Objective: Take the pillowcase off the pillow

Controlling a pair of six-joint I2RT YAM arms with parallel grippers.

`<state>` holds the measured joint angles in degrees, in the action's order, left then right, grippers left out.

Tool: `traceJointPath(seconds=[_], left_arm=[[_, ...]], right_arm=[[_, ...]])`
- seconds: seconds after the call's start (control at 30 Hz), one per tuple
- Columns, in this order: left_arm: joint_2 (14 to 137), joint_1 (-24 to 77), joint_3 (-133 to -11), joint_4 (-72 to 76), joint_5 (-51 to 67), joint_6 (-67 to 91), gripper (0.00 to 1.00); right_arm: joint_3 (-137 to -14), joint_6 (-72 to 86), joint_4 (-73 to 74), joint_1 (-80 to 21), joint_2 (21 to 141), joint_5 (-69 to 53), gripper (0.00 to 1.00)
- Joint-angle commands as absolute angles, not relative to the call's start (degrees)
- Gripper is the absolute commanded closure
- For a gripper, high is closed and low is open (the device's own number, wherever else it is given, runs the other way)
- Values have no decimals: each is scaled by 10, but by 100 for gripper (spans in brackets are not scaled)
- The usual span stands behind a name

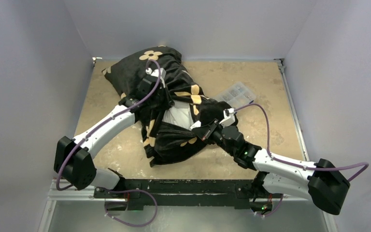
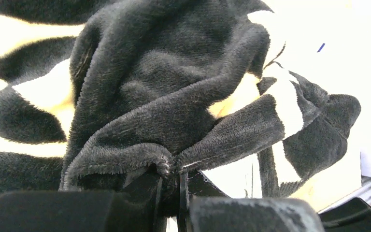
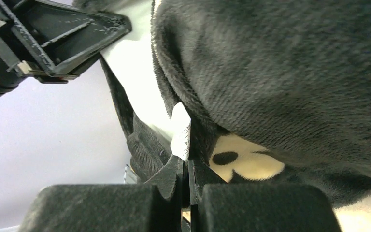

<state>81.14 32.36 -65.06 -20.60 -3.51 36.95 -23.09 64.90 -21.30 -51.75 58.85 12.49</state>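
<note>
The black plush pillowcase (image 1: 174, 79) with tan flowers lies bunched from the table's far left toward the middle. A patch of the white pillow (image 1: 179, 116) shows through its opening. My left gripper (image 1: 158, 93) is on top of the cover, shut on a raised fold of black pillowcase (image 2: 140, 106); the fold is pinched at the left gripper (image 2: 172, 169). My right gripper (image 1: 202, 128) is at the opening's near right edge. Seen close, the right gripper (image 3: 185, 166) is shut on the pillowcase (image 3: 290, 72) edge, where a white printed label (image 3: 180, 130) sticks out between the fingers.
A clear plastic compartment box (image 1: 235, 94) sits on the tan tabletop (image 1: 251, 145) to the right of the pillow. Grey walls close in the table on three sides. A black rail (image 1: 183, 186) carrying the arm bases runs along the near edge.
</note>
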Motion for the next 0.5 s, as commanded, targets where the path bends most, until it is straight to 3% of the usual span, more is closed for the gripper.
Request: traceJointPath(seconds=[0.0,0.3,0.4,0.47], left_arm=[[778,271,-733,-247,-54,306,100],[722,213,-712,-275,-183,246,100],[714,210,-705,-273,-198,234,100],[713,210,-684,-253,-154,237,100]], right_arm=[[-226,666,-147,-522,586,129,100],[-260,728,-13,-521,527,205,100],[-271,647,-55,-522,485,172,100],[-296,598,-68,-522,490,150,88]])
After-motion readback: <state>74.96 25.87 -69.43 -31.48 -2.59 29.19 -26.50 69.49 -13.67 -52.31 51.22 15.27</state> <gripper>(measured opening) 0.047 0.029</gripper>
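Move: The pillow's exposed white part lies about 3 cm right of the left hand, 5 cm back and some 6 cm below; that hand already pinches the pillowcase's dark hem. The pillow's far, still covered end is roughly 15 cm ahead, 8 cm left and 9 cm down. The right hand already pinches a white tag or tip of the pillow, with the white part about 7 cm to its left, 4 cm ahead and level in height. The pillowcase's hem, still pinched in the left fingers, is drawn left by about 5 cm and lifted nearly 4 cm, away from the right hand and out over the exposed pillow's left side. The right hand keeps its pinch on the white tip, nearly still at first, then rises about 4 cm. ##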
